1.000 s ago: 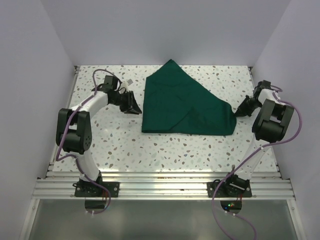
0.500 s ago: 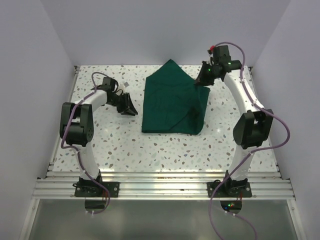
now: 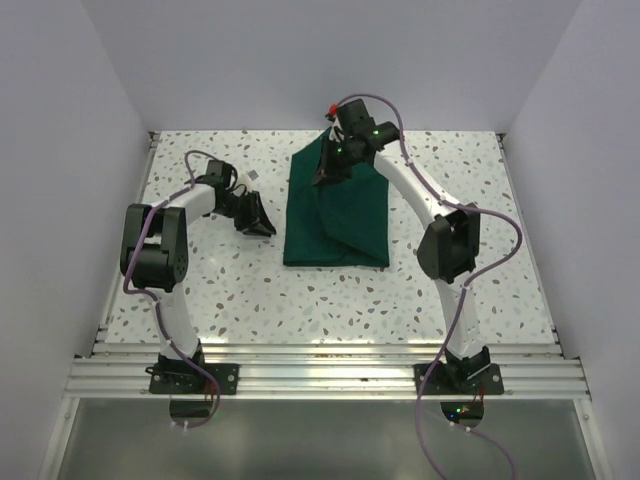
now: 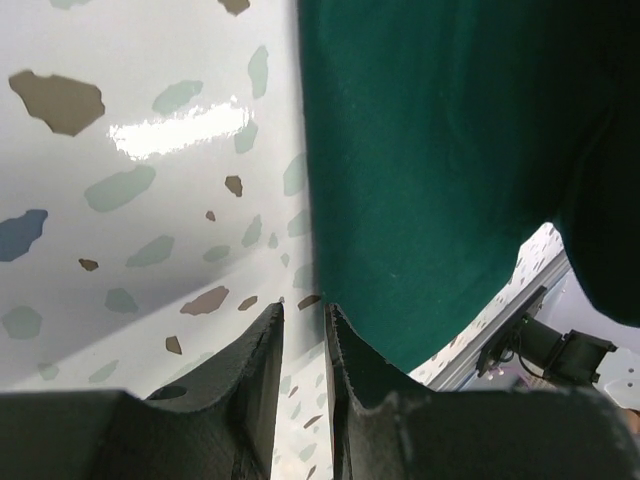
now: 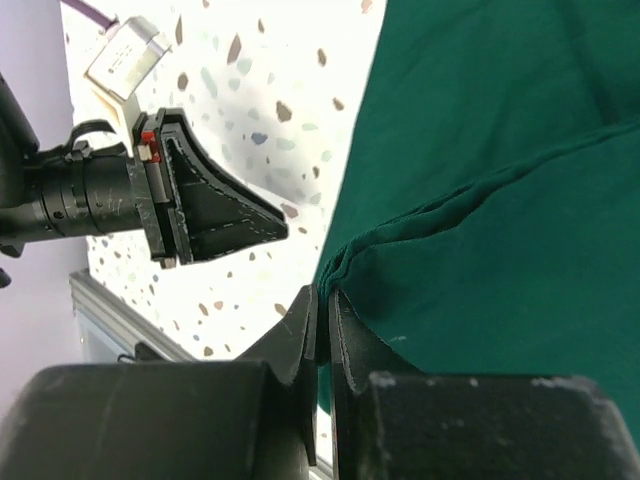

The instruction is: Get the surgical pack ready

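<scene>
The surgical pack (image 3: 340, 225) is a dark green cloth drape lying mid-table, its right part folded over toward the left. My right gripper (image 3: 322, 175) hovers over the drape's upper left and is shut on a bunched corner of the cloth (image 5: 345, 262); in the right wrist view that gripper (image 5: 322, 295) pinches the gathered edge. My left gripper (image 3: 262, 222) rests low on the table just left of the drape's left edge. In its own view the left gripper (image 4: 303, 310) shows a narrow gap with only table between the fingers, and the drape (image 4: 440, 150) lies just beyond.
A small pale camera is mounted on the left gripper. White walls close in the left, back and right sides. An aluminium rail (image 3: 320, 365) runs along the near edge by the arm bases.
The right arm has swept from the table's right edge up and across to the left, carrying the cloth corner and folding the drape's right part over. The left gripper has barely moved.
</scene>
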### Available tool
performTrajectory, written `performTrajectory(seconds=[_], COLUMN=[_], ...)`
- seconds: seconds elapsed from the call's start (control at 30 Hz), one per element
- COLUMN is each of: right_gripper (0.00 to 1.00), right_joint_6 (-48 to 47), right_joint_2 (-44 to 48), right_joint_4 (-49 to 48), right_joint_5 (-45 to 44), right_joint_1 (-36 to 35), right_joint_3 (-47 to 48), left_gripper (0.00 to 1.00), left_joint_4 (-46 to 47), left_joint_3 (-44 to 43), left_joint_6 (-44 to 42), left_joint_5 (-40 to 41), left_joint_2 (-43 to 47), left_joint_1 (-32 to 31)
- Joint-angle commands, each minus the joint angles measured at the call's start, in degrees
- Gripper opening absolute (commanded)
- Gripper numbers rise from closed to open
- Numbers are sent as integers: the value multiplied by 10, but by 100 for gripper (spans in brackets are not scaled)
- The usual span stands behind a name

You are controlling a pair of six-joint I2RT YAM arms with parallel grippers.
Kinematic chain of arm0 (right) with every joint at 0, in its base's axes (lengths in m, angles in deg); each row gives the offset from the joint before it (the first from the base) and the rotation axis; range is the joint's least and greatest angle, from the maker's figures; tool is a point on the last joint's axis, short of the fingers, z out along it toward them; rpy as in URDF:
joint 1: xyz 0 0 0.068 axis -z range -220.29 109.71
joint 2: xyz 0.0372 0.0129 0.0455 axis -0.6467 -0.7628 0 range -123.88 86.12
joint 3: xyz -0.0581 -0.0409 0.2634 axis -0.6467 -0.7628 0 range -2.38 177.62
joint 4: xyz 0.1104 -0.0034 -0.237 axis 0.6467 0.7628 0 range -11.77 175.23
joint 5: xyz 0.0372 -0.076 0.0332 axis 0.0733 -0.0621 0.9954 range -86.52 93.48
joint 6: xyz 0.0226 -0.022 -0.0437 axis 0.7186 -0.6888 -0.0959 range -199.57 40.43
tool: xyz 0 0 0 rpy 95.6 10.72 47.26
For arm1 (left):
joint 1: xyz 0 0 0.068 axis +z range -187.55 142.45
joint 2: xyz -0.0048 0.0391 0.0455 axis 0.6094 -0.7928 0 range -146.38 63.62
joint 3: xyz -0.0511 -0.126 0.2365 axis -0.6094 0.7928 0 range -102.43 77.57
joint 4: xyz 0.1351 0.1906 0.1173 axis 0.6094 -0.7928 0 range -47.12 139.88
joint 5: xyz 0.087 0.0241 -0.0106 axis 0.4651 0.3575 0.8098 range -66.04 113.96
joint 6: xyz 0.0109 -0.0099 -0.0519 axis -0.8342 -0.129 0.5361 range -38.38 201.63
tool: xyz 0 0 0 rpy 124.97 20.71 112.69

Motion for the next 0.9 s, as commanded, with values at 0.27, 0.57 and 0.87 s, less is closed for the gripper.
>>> performTrajectory(seconds=[0.27, 0.57, 0.87], right_gripper=[0, 0, 0], right_joint_6=[29, 20, 15], right_joint_2=[-29, -35, -71], right_joint_4=[-9, -19, -59], right_joint_5=[58, 44, 40], right_joint_1=[-61, -69, -70], right_joint_3=[82, 57, 38], left_gripper=[26, 26, 27], left_joint_4=[40, 38, 17], left_joint_3=[13, 12, 9], left_joint_6=[16, 16, 9], left_joint_5=[-24, -24, 25], left_joint_2=[-13, -16, 8], left_joint_1=[-6, -8, -5])
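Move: The right hand holds a lifted edge of the drape; the left edge of the folded drape lies some 8 cm to its left, level with it, and about 20 cm below. The left gripper waits roughly 12 cm left of the right hand, 6 cm nearer the base and 15 cm lower. The drape's near edge is about 13 cm back and straight below. From the left hand, that left edge is about 4 cm right, 5 cm ahead and 5 cm below. The right hand, still pinching the drape, draws it about 6.5 cm left and 3 cm back towards its left edge. ##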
